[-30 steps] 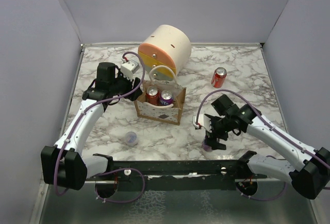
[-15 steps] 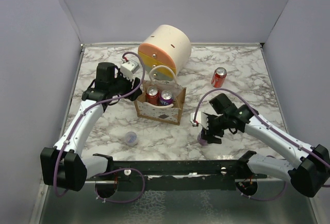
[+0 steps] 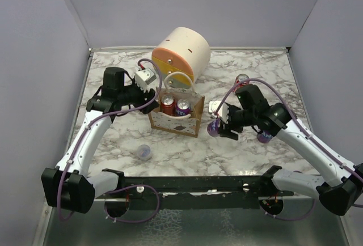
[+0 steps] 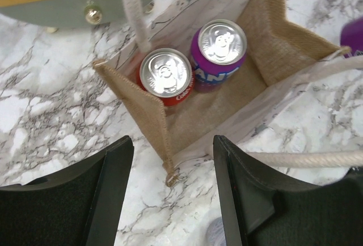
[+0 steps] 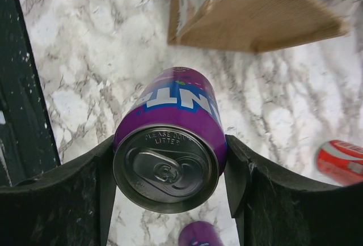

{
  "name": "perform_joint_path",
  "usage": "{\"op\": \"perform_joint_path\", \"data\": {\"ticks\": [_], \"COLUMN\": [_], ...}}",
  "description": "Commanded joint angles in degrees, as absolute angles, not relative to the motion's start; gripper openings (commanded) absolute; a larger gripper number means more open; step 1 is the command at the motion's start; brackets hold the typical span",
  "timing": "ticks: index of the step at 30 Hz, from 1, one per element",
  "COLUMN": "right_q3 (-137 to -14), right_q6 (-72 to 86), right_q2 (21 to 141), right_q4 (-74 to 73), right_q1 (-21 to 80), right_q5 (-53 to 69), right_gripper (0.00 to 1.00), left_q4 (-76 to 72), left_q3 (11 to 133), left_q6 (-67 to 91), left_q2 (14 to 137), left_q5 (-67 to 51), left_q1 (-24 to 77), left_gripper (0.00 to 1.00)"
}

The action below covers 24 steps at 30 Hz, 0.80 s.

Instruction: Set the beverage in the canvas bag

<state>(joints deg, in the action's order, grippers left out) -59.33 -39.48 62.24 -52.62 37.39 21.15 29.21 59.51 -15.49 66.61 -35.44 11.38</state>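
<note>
The canvas bag stands open mid-table, tan with white loop handles. It holds a red can and a purple can, both upright. My right gripper is shut on another purple can, which it holds off the table just right of the bag. In the right wrist view that can fills the space between my fingers, with the bag's corner ahead. My left gripper is open at the bag's left side. In its wrist view its fingers straddle the bag's near corner without touching it.
A large cream cylinder with orange and yellow drawers stands behind the bag. A red can is partly hidden behind my right arm. One purple can sits under that arm, and a small clear plastic cup lies front-left of the bag.
My right gripper has lifted the purple can from the table's front and carried it up and left towards the bag. The left gripper has barely moved.
</note>
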Motion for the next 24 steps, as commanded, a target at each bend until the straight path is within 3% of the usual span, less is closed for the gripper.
{"op": "perform_joint_path", "data": {"ticks": [1,13,24], "right_q3": [-67.5,-85.18,-91.41], "right_q6": [-37.2,-31.33,-26.43], "right_q2": [62.7,75.48,82.19], "right_q4": [-46.13,-42.97,-40.94], "right_q1": [37.13,37.17,37.18], "right_q5": [21.2,23.37,30.65], "right_gripper": [0.33,0.33,0.32], "left_q4": [34.25,46.96,48.71], "left_q3": [63.07,66.65,67.4], "left_q6": [-21.55,-35.97,-42.49], "left_q2": [63.35,64.25,68.28], "left_q5": [-43.11,-42.62,-37.73], "left_q1": [11.44,12.93,22.86], "left_gripper": [0.61,0.59,0.59]}}
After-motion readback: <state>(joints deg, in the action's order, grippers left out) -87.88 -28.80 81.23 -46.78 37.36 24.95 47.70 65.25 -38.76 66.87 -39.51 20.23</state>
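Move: The canvas bag, where the held purple can is to go, has its middle about 17 cm left of the right hand, 14 cm ahead and 10 cm below. Inside it, the first purple can stands some 15 cm left and 14 cm ahead, the Coke can about 6 cm farther left and 1 cm farther out. From the left hand, the bag's middle is some 9 cm right, 6 cm ahead, 15 cm below; its front handle, 9 cm right, 1 cm ahead, 10 cm below. Keep the right gripper shut on the purple can and lift it about 10 cm while carrying it forward and left by over 8 cm each, towards the bag's mouth, tipping the fingers up some 15 degrees. Draw the left gripper back about 6 cm towards the bag's front left corner, first rising a little, then sinking and easing right; turn it clockwise some 25 degrees, fingers staying open. ##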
